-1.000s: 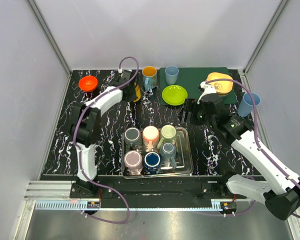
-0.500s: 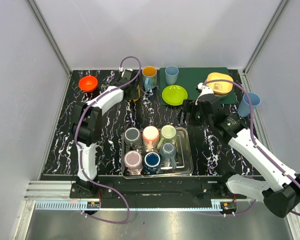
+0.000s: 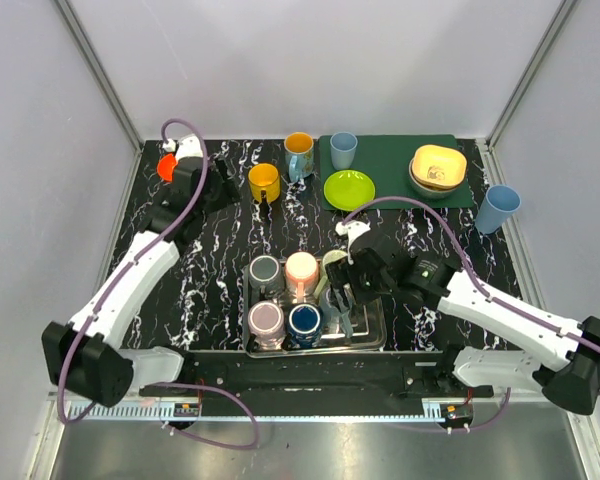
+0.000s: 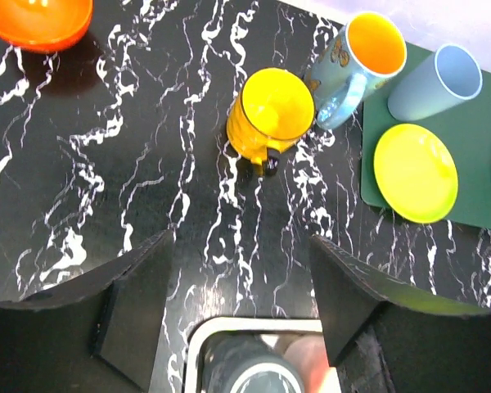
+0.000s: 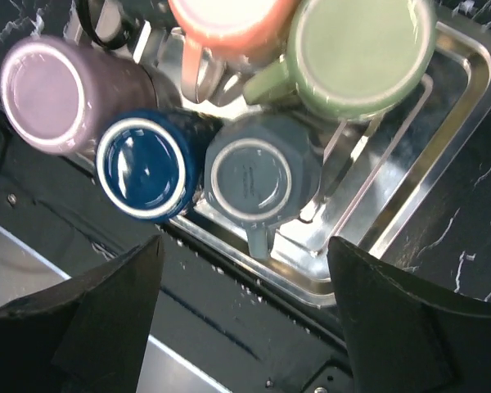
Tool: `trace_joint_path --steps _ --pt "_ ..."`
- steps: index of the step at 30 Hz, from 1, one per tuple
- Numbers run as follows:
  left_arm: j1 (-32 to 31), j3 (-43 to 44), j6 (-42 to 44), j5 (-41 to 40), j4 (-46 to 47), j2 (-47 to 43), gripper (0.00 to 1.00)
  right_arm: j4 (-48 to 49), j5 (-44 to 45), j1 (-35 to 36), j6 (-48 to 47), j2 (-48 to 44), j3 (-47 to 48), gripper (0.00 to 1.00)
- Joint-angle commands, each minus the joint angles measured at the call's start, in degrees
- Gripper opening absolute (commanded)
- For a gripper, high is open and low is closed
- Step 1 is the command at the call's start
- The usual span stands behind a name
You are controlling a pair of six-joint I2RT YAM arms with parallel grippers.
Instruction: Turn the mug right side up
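Observation:
A yellow mug stands right side up on the black marble table, free of any grip. My left gripper is open just left of it, nothing between its fingers. Several mugs stand upside down in the metal tray: grey, pink, purple, dark blue, grey-blue and green. My right gripper hangs open above the tray's near right side, over the grey-blue mug.
An orange bowl sits at the back left. A blue-and-orange mug, a light blue cup, a lime plate and stacked bowls are around the green mat. Another blue cup stands far right.
My left gripper opened, let go of the yellow mug and drew back to the left. The right arm swung from beside the green mat to over the tray.

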Motion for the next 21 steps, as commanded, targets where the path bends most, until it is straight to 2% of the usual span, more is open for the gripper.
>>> trace_joint_path --steps 1,2,6,9,12,17,21 --pt "-0.2 -7.55 -3.38 3.44 1.62 -6.46 0.7 -4.92 2.34 3.12 2.53 -3.7 -2.7 0.85" --pt "-0.2 -8.69 -3.65 3.61 1.71 -9.08 0.7 -4.83 1.64 4.43 4.2 -4.23 -4.1 0.84" --pt "-0.29 -13.52 -4.26 4.49 1.53 -13.67 0.7 -5.1 1.98 8.38 8.25 -3.45 -7.36 0.69" --pt "-0.38 -15.81 -4.97 5.72 0.84 -15.96 0.69 -3.95 4.18 12.43 10.89 -0.82 -8.51 0.69" --pt "-0.38 -18.01 -5.58 6.43 0.66 -18.24 0.69 -0.89 5.76 13.15 12.21 2.26 -9.83 0.68" --pt "-0.38 -19.95 -5.41 6.08 -0.22 -20.62 0.69 2.28 14.0 13.24 14.23 3.14 -11.06 0.56" --pt "-0.38 -19.86 -5.06 6.07 -0.66 -20.8 0.69 2.99 18.15 13.24 13.18 5.25 -10.53 0.55"
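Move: The upside-down grey-blue mug lies almost under the right hand, about 12 cm below, 1 cm ahead and 2 cm to the left, its handle pointing back. The dark blue mug stands some 8 cm to the left of it and 4 cm nearer; the green mug about 9 cm beyond it, and the orange mug beyond and 8 cm left of it. From the left hand, the grey-blue mug is roughly 18 cm back, 27 cm right and 20 cm below. Lower the right gripper about 9 cm while drawing it back some 7 cm to the handle side of the grey-blue mug, then ease it forward about 2 cm towards the handle. Tip the fingers steeper by some 15 degrees and narrow their gap by about a third, still open. Meanwhile pull the empty left hand back about 8 cm and down 4, away from the yellow mug. ##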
